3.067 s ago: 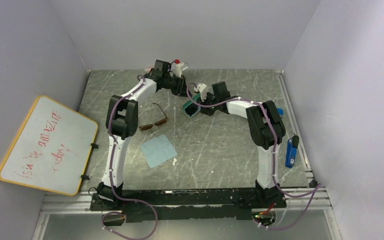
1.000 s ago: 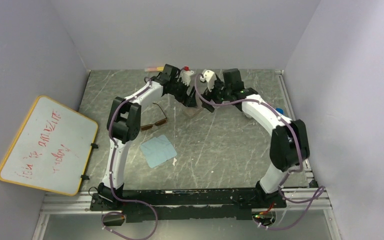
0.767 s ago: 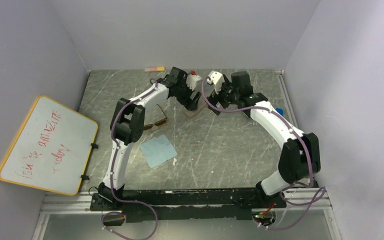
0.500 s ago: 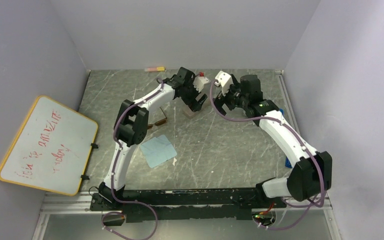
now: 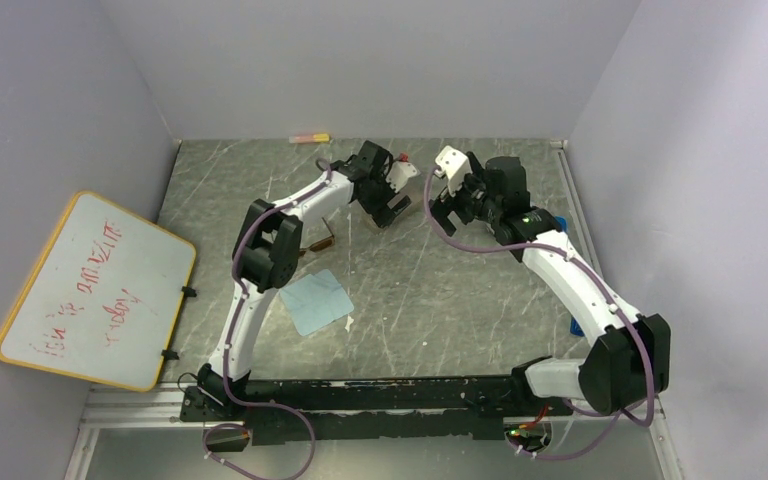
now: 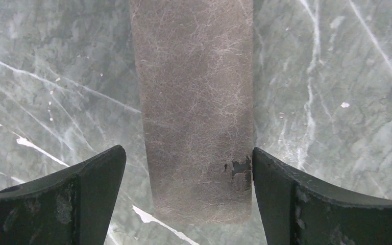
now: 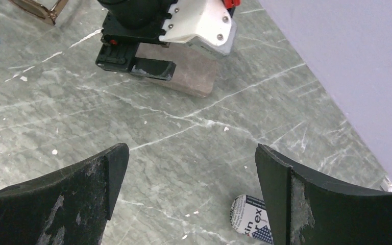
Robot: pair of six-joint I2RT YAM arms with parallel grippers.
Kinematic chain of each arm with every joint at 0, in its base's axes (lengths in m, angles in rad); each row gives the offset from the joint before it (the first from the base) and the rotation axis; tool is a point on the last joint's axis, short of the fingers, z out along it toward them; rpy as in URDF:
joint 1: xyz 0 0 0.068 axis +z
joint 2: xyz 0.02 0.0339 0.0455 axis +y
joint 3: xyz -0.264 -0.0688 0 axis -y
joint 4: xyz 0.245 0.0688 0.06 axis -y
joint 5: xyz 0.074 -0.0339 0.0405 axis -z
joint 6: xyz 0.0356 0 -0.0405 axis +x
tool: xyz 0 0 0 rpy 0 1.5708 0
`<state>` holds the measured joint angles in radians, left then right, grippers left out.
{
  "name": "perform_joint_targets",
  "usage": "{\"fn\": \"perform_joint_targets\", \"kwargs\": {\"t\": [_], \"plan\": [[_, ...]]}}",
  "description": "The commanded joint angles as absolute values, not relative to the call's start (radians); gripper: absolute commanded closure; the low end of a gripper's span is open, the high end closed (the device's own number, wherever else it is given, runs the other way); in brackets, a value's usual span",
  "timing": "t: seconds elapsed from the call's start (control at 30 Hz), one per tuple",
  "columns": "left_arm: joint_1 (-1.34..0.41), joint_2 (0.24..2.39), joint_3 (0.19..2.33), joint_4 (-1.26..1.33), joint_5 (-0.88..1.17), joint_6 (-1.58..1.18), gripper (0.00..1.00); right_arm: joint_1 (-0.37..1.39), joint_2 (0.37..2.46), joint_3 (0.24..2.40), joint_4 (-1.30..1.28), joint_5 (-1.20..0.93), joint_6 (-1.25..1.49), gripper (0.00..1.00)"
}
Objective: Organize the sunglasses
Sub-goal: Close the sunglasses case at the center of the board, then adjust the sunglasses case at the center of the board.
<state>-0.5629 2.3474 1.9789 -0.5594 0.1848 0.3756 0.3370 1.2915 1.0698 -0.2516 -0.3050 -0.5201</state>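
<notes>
A thin-framed pair of sunglasses [image 5: 318, 243] with brown-amber lenses lies on the table, partly hidden by the left arm; one corner [image 7: 40, 8] shows in the right wrist view. My left gripper [image 5: 390, 205] hangs open just above an oblong brown case [image 6: 194, 102] that lies flat on the table. The case [image 5: 387, 218] fills the gap between the fingers [image 6: 89, 189] of the left gripper [image 6: 188, 153]. To its right my right gripper [image 5: 444, 205] stands open and apart from the case [image 7: 191, 76]. A white-and-blue printed object lies on the table under the right gripper [image 7: 191, 153].
A light-blue cloth [image 5: 315, 300] lies near the left arm. A whiteboard [image 5: 95, 290] leans at the left wall. A pink-yellow marker [image 5: 308, 137] lies at the back edge. Blue items [image 5: 577, 325] lie at the right edge. A white-and-blue printed object [image 7: 250, 219] sits beside the right finger.
The right gripper shifted to the right. The right gripper opened wide and drew away from the brown case. The left gripper opened wide and stays over the case.
</notes>
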Motion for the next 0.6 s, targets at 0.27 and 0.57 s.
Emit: {"fn": "perform_joint_targets", "kwargs": {"t": [0.27, 0.57], "plan": [[-0.567, 2.404, 2.049, -0.566, 0.054, 0.444, 0.04, 0.334, 1.171, 1.052, -0.199, -0.118, -0.541, 0.00], [-0.555, 2.399, 2.050, -0.531, -0.021, 0.456, 0.04, 0.311, 1.123, 0.965, -0.142, 0.030, -0.609, 0.00]]}}
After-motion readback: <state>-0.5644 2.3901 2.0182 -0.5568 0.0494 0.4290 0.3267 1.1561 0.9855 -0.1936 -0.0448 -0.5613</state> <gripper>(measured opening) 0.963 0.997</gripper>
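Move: The closed sunglasses case lies between the open left fingers at its back-left end; its middle is about 4 cm right, 2 cm ahead and 2 cm lower. The brown sunglasses lie some 15 cm left of that hand and 7 cm back, 4 cm below. From the empty right hand, the case is roughly 12 cm ahead, 10 cm left and 20 cm down; the pill tube is 6 cm ahead, 8 cm right and 21 cm down. The left hand's rear finger pushes the case end forward-left some 3 cm; right hand withdraws rightward 5 cm. ##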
